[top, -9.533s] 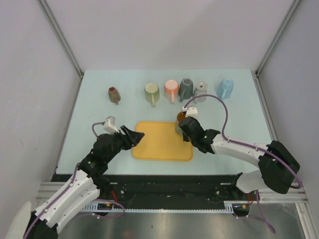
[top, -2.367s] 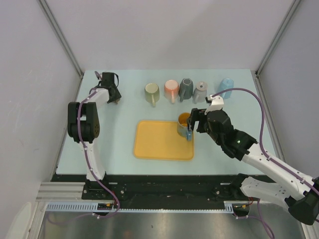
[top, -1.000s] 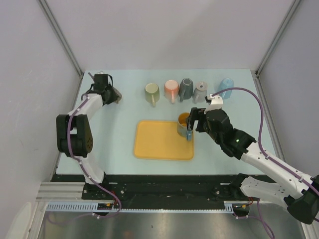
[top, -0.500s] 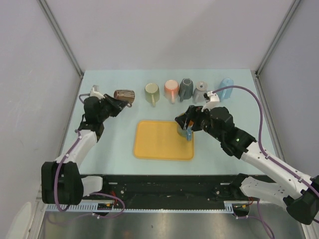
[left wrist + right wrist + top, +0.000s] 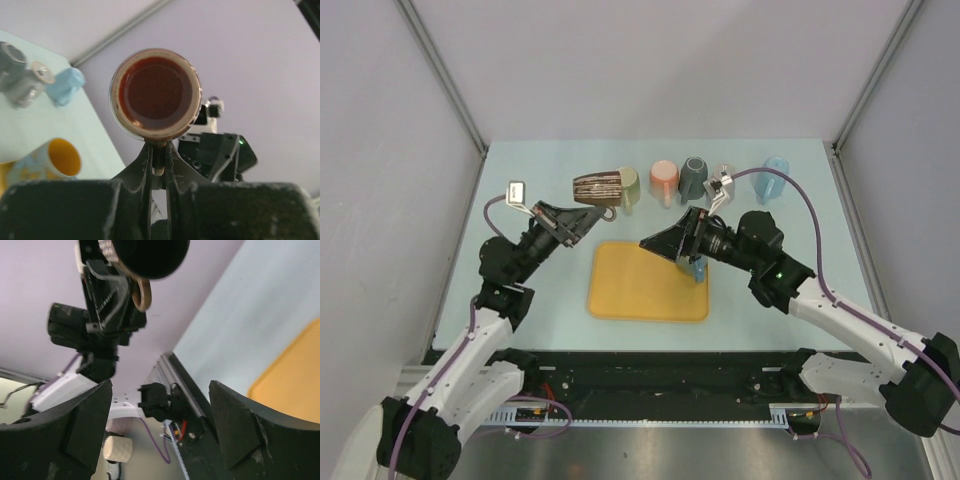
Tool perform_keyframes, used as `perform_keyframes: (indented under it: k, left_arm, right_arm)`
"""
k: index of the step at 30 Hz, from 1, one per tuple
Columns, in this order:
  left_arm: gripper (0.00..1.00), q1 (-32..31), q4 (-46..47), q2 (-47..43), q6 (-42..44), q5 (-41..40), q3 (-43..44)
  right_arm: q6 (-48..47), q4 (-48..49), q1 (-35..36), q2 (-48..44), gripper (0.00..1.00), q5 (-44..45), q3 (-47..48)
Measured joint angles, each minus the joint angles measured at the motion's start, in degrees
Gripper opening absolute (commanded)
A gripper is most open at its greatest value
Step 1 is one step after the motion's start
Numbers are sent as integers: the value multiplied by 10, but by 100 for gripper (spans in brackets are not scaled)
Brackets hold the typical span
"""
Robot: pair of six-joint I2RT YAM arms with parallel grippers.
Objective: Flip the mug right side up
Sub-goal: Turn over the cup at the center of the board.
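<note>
The brown mug hangs in the air on its side, above the table just behind the yellow tray. My left gripper is shut on its handle. In the left wrist view the mug's round dark end faces the camera, with the handle pinched between the fingers of the left gripper. My right gripper stands open over the tray, pointing left toward the mug, holding nothing. The right wrist view shows the mug high up, past the wide-apart fingers of the right gripper.
A row of mugs stands along the back: green partly behind the held mug, pink, dark grey, light grey, blue. A blue mug with a yellow inside sits on the tray's right edge.
My left arm lifted the brown mug off the back left of the table and carried it right, toward the middle. My right gripper swung up and left, away from the mug on the tray.
</note>
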Motion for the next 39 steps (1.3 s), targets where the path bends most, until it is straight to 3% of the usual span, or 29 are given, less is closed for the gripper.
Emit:
perform_keyframes:
  k: [7, 11, 26, 39]
  left_arm:
    - [0, -80, 25, -35, -17, -28, -9]
    - [0, -110, 28, -39, -17, -42, -16]
    - [0, -153, 28, -40, -17, -59, -24]
    - [0, -172, 33, -40, -16, -76, -24]
  right_arm:
    - [72, 148, 12, 35, 78, -43, -4]
    - [82, 187, 19, 57, 74, -48, -4]
    - [63, 191, 24, 76, 49, -37, 14]
    - [54, 174, 18, 94, 37, -78, 44]
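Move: I already hold the brown mug by its handle in my left hand, its body about 3 cm ahead, 2 cm left and 4 cm above those fingers. My open right fingers lie some 6 cm back, 11 cm right and 3 cm lower. From my right hand the brown mug is 9 cm ahead, 13 cm left and 7 cm up; the blue mug is about 12 cm ahead, 12 cm right and 26 cm down, the yellow board's middle 6 cm ahead, straight, 31 cm down. To bring the handle to the other gripper, my left hand keeps its pinch and draws about 8 cm back and right towards it, easing nearly to a stop after turning some 10 degrees clockwise. My right hand comes up and left about 6 cm, rolling slightly, and, once there, closes from wide open to roughly half around the handle, still short of a visible grip. ##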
